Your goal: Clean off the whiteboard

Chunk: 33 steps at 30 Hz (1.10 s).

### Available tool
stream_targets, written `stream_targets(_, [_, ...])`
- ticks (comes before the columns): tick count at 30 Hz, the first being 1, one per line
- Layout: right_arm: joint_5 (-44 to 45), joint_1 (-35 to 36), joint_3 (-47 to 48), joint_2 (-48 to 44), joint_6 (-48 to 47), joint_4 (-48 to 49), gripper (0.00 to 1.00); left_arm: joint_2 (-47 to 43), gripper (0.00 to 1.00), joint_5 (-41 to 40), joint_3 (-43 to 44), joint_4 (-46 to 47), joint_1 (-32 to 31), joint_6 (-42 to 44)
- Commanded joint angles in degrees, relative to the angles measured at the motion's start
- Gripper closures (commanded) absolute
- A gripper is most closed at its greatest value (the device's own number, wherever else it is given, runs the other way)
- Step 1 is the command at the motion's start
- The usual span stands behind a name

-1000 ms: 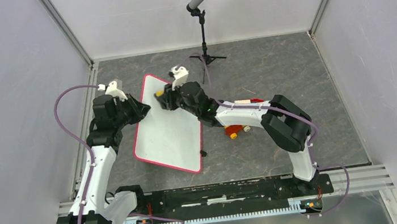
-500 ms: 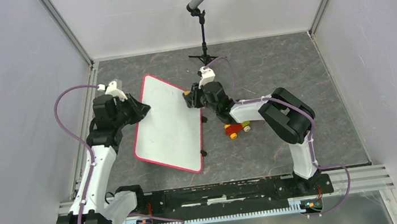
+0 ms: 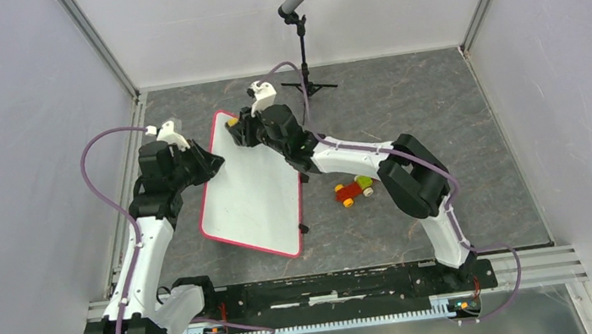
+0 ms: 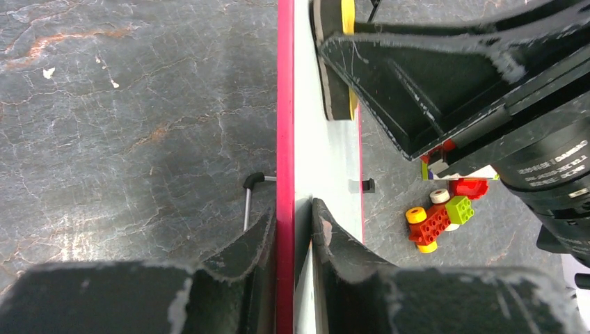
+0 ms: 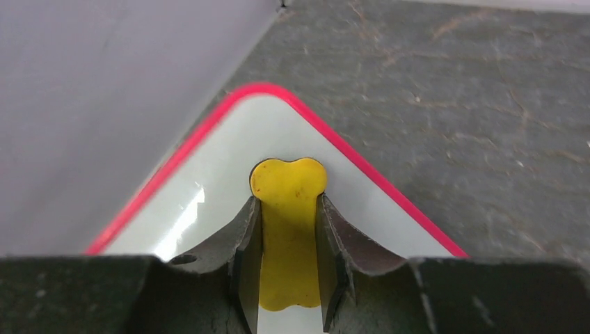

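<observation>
The whiteboard [image 3: 249, 191], white with a thin red-pink frame, lies tilted on the dark floor left of centre, with no writing visible. My left gripper [image 3: 214, 165] is shut on its left edge; in the left wrist view the fingers [image 4: 323, 233] clamp the red frame [image 4: 284, 125]. My right gripper [image 3: 234, 127] is shut on a yellow eraser [image 5: 289, 229] and presses it on the board's far corner [image 5: 264, 89]. The eraser also shows in the left wrist view [image 4: 346, 10].
A small toy car of red, yellow and green bricks [image 3: 353, 191] lies right of the board and shows in the left wrist view [image 4: 440, 219]. A microphone on a black stand [image 3: 303, 42] stands at the back. Grey walls enclose the floor on three sides.
My right gripper with the eraser swept from the board's upper part to its right edge, then back left and farther away to the far corner. The left gripper and the board stayed put.
</observation>
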Motion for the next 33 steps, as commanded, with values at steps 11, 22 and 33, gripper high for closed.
stream_targets(11, [-2.81, -5.09, -19.93, -0.11, 2.16, 2.39, 0.81, -0.22, 0.98, 5.14, -0.46, -3.25, -1.41, -0.25])
stream_targets(22, [-5.30, 0.19, -13.74, -3.73, -1.52, -2.26, 0.82, -0.21, 0.98, 3.68, -0.50, -3.25, -1.42, 0.17])
stream_targets(33, [-6.81, 9.81, -26.35, -14.49, -5.85, 2.86, 0.81, 0.28, 0.98, 2.48, -0.40, -3.77, -1.44, 0.61])
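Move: The right hand holds the yellow eraser near the whiteboard's far corner; the board's middle lies about 12 cm back, 2 cm right and 3 cm lower. The black clip on its right edge is some 12 cm back, 13 cm right and 13 cm lower, the toy car roughly 17 cm back, 25 cm right and 16 cm lower. From the left hand, which still grips the left edge, the board's middle is about 5 cm back, 6 cm right, 7 cm below. Right hand rubs the eraser about 15 cm right-down the board, then left-up, drawing back some 8 cm. ##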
